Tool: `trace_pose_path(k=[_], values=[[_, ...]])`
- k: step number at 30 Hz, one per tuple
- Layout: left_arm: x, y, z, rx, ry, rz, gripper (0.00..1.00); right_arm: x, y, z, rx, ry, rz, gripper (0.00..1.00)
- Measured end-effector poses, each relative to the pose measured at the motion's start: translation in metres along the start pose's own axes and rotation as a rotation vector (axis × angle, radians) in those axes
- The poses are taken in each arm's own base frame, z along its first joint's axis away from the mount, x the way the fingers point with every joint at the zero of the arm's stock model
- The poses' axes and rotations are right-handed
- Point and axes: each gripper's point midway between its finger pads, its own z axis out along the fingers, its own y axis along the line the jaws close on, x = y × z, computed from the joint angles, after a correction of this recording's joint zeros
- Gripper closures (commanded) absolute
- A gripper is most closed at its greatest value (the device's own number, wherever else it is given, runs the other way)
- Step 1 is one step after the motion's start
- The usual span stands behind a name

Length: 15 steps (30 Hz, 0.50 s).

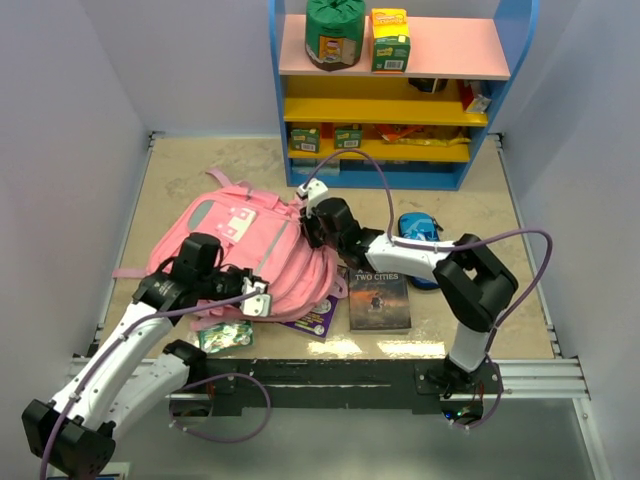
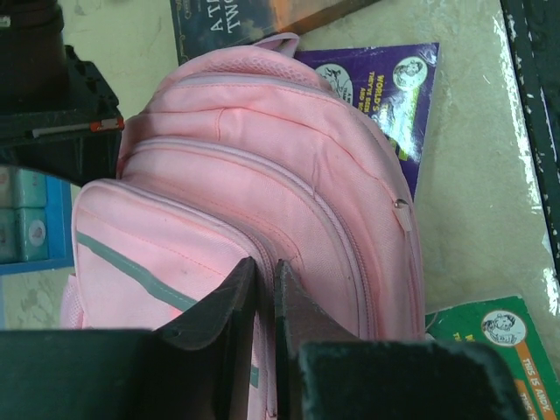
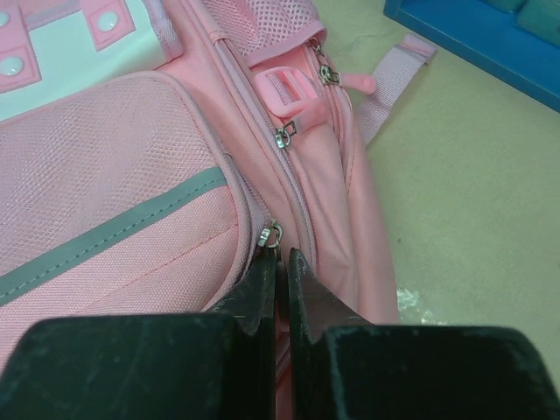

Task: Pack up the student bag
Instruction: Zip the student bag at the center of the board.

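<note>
The pink student bag (image 1: 240, 250) lies flat on the table, front pockets up, its grey stripe (image 3: 114, 232) showing. My left gripper (image 1: 256, 300) is at the bag's near right side. Its jaws are almost together, pinching a fold of pink fabric (image 2: 265, 271) along a zipper seam. My right gripper (image 1: 314, 226) is at the bag's far right edge. In the right wrist view its jaws (image 3: 282, 255) are shut at the front pocket's seam, with the metal zipper pull (image 3: 274, 234) caught at the fingertips. Two more zipper pulls (image 3: 283, 136) lie further along that side.
A dark "Two Cities" book (image 1: 379, 298) lies right of the bag. A purple book (image 1: 318, 318) is partly under the bag, and a green booklet (image 1: 226, 336) sits near the front rail. A dark-blue pencil case (image 1: 417, 230) lies behind my right arm. A colourful shelf unit (image 1: 390, 110) stands at the back.
</note>
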Motion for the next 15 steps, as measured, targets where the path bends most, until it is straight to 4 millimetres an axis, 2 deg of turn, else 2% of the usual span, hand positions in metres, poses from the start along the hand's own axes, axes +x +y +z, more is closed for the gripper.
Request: trace_pose_path(k=[2,6,7,8,10,12,13,15], values=[[-0.002,0.005,0.0,-0.018,-0.008,-0.012,1.0,0.0,-0.005,-0.007,0.024,-0.015,0.016,1.0],[-0.009,0.02,-0.004,-0.102,-0.024,0.016,1.0,-0.005,-0.024,-0.037,0.101,-0.065,0.066,1.0],[-0.01,0.024,-0.006,-0.127,-0.02,0.034,0.95,-0.008,-0.028,-0.044,0.114,-0.085,0.082,1.0],[-0.01,0.027,-0.008,-0.145,-0.016,0.046,0.73,-0.008,-0.031,-0.05,0.121,-0.101,0.098,1.0],[-0.01,0.03,-0.009,-0.16,-0.008,0.051,0.54,-0.007,-0.034,-0.061,0.126,-0.122,0.127,1.0],[-0.009,0.026,-0.007,-0.144,-0.008,0.021,0.41,-0.003,-0.04,-0.068,0.139,-0.133,0.155,1.0],[-0.008,0.024,-0.006,-0.134,-0.009,-0.003,0.22,0.002,-0.043,-0.071,0.147,-0.13,0.168,1.0],[-0.011,0.024,-0.004,-0.124,-0.023,-0.047,0.18,0.013,-0.049,-0.075,0.161,-0.119,0.186,1.0]])
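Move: The right hand still pinches the zipper pull at the far right corner of the student bag's pocket. From there the dark book lies about 15 cm right, 13 cm back and 9 cm lower, and the blue pencil case about 25 cm right, level ahead-wise. The left fingers are on the pocket's near seam. From the left hand the pull is some 12 cm right and 9 cm forward; the green book is about 8 cm left, 12 cm back. Rightward goes the right hand, some 8 cm and about 3 cm back, rising slightly, keeping its pinch on the zipper pull and turning a little clockwise as it drags the bag towards the dark book. The left hand lifts about 2 cm and slightly forward, then opens its fingers wide, letting go of the pocket seam. ##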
